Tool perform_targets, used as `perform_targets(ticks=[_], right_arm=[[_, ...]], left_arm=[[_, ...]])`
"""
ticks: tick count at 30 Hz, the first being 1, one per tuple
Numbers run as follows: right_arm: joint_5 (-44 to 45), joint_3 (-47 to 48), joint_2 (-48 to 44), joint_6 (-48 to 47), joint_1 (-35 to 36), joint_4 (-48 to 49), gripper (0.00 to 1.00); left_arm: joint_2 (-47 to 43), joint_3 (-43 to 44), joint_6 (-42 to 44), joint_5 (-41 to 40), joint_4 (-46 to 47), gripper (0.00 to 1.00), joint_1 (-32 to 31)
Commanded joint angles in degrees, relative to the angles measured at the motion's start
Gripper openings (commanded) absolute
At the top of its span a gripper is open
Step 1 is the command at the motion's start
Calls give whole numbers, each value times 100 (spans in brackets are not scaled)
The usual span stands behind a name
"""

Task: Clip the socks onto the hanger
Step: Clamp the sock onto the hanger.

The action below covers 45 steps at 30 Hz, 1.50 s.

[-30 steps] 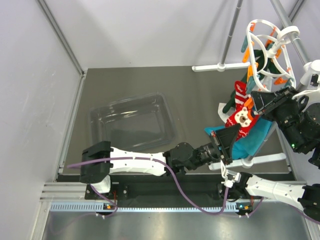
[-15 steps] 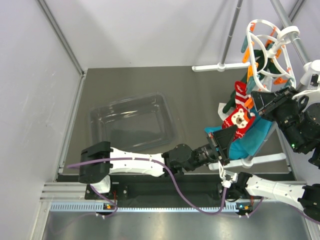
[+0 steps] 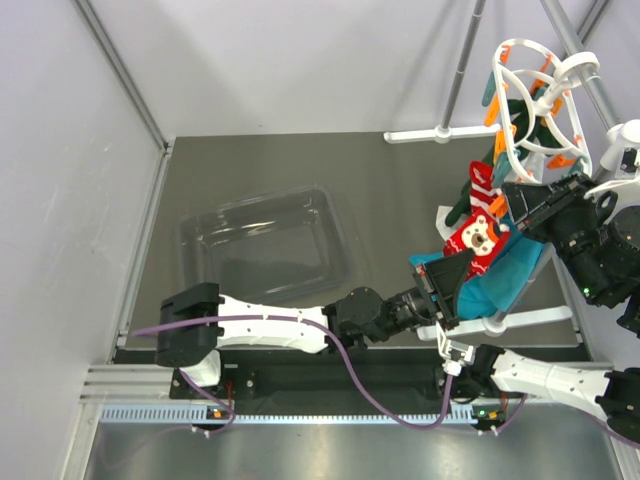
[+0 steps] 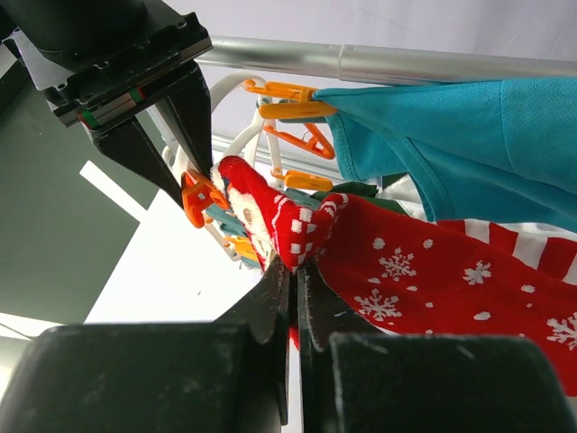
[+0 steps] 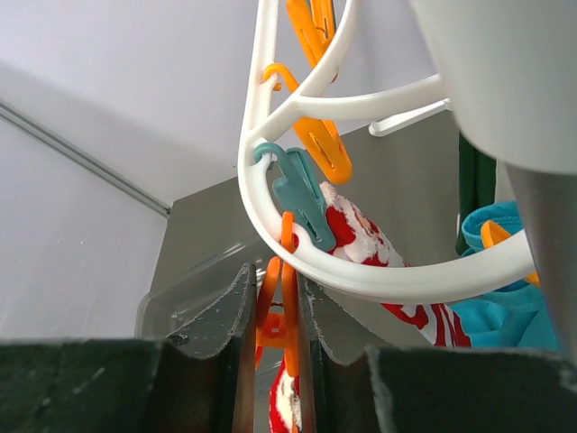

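The white round hanger (image 3: 519, 43) hangs at the far right, with orange pegs dangling from it. My right gripper (image 3: 515, 205) is shut on one orange peg (image 5: 281, 311) under the hanger's rim (image 5: 361, 281) and squeezes its handles. My left gripper (image 4: 294, 271) is shut on the edge of a red snowflake sock (image 4: 424, 271). It holds the sock's fluffy cuff (image 4: 245, 194) up beside that peg (image 4: 196, 195). In the top view this raised sock (image 3: 480, 238) shows a face. A red-and-white striped sock (image 5: 365, 230) hangs from a teal peg (image 5: 297, 194).
A clear plastic tray (image 3: 265, 245) lies on the table at left of centre. A teal cloth (image 3: 505, 282) hangs from an orange peg on the hanger. The rack's white foot (image 3: 440, 133) rests at the back. A dark green item (image 3: 463, 207) hangs beside the socks.
My left gripper has shifted slightly to the left with the sock in it. The right gripper stays shut on the orange peg.
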Motion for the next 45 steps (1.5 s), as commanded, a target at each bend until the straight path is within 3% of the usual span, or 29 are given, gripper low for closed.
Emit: perform_targets(ticks=[1,29,31,34,35,45], right_arm=[[-568,-146,165,10,3,-366,0],[-673,-76,130,45,-6,-392,0],[-682,-85,95,36,-6,-366,14],[-700,-102,42,36,-6,-322,24],[-700,-94,33,36,-6,-330,31],[-673,-67,-55,10,3,-322,48]], left_arm=[[-233,205,77,75,423,0,-15],[162,882,121,198,265,0,100],[153,891,121,198,221,0,108],[180,917,112,206,195,0,108],[188,926,103,198,195,0,108],[303,978,7,189,204,0,108]])
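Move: The left hand already pinches the bear sock near its upper end; the orange clip waiting for the sock lies about 7 cm above this hand, 3 cm ahead and 4 cm to its right. A teal clip on the hanger's rim stands some 6 cm farther out than the orange one, about level with it sideways and in height. The right hand holds the orange clip squeezed right between its fingers. Left hand lifts the still-pinched sock about 4 cm into the squeezed orange clip, then the right fingers open. ##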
